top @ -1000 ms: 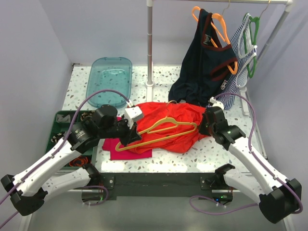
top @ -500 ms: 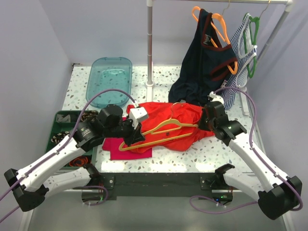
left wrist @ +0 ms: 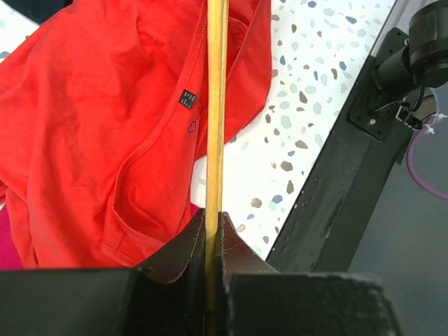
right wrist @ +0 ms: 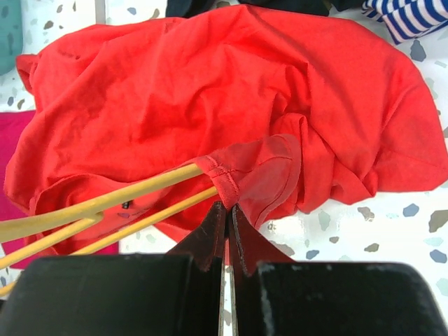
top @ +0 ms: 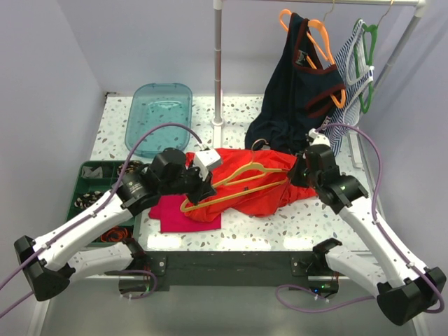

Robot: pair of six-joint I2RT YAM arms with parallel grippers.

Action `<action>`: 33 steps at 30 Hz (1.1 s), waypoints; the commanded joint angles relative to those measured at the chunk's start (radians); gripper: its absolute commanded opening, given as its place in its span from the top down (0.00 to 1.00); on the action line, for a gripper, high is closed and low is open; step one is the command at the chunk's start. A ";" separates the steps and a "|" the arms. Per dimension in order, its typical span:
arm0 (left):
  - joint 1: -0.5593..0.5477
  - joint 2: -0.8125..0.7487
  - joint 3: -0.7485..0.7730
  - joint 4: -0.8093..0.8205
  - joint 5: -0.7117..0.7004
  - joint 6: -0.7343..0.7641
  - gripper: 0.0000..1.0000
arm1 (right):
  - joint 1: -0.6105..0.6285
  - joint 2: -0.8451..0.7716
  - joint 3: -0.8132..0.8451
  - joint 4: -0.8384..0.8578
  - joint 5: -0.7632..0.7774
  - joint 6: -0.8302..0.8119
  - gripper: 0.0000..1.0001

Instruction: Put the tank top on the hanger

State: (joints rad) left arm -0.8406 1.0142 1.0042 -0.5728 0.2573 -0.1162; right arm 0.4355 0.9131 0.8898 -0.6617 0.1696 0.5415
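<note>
The red-orange tank top [top: 259, 189] lies crumpled mid-table, lifted at its right side. The pale yellow hanger [top: 234, 183] lies slanted across it, its metal hook toward the rack. My left gripper [top: 198, 196] is shut on the hanger's left end; in the left wrist view the yellow bar [left wrist: 215, 105] runs straight out from between the closed jaws [left wrist: 213, 218], over the tank top [left wrist: 105, 112]. My right gripper [top: 299, 175] is shut on a hemmed strap of the tank top [right wrist: 245, 91], jaws pinched at the hem [right wrist: 227, 207]. The strap is looped over the hanger's right arm [right wrist: 105, 203].
A magenta cloth [top: 171, 211] lies flat under the top's left edge. A teal tray [top: 159, 115] sits back left and a green bin [top: 89, 185] at left. The rack pole [top: 218, 70] stands behind, with a navy top [top: 297, 98] and a striped top on a green hanger [top: 360, 63].
Both grippers moved toward the back of the table. The hanger and the tank top's gripped strap shifted with them, rightward and toward the rack. Both grips stayed shut.
</note>
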 commanded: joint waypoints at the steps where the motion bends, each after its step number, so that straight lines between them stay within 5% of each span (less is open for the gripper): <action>1: -0.015 0.027 0.025 0.157 0.043 -0.039 1.00 | -0.004 -0.007 0.061 0.004 -0.059 -0.009 1.00; 9: -0.066 0.078 0.001 0.257 0.043 -0.079 1.00 | -0.004 0.023 0.110 0.002 -0.073 -0.037 1.00; 21: -0.101 0.188 -0.130 0.615 -0.021 -0.192 1.00 | -0.003 -0.020 0.081 0.021 -0.076 -0.064 0.98; 26: -0.101 0.198 -0.168 0.669 -0.043 -0.189 1.00 | -0.004 -0.109 0.025 0.048 -0.128 -0.100 0.54; 33: -0.101 0.265 -0.157 0.689 -0.033 -0.171 1.00 | 0.014 -0.191 -0.049 0.284 -0.245 -0.152 0.33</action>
State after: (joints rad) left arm -0.9382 1.2568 0.8333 0.0006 0.2276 -0.2955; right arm 0.4374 0.7357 0.8680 -0.5594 0.0017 0.4416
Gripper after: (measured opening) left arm 0.087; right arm 0.642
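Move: My left hand holds the yellow hanger near its left end. The tank top's raised strap, pinched in my right fingertips, lies about 27 cm to that hand's right, 8 cm ahead and 3 cm lower; the hook is about 15 cm right and 14 cm ahead. The shirt's body lies some 13 cm right, 12 cm ahead and 15 cm below. From my right hand, the hanger's right end is about 3 cm left and 1 cm ahead, just inside the strap. I push the hanger's right arm through the strap with my left hand, going about 8 cm to the right, then also sinking some 4 cm as the wrist tilts the fingers up about 10 degrees. My right hand keeps its pinch and lifts the strap 2 to 3 cm, then opens, lets go and draws up and slightly back, tipping its fingers upward. ##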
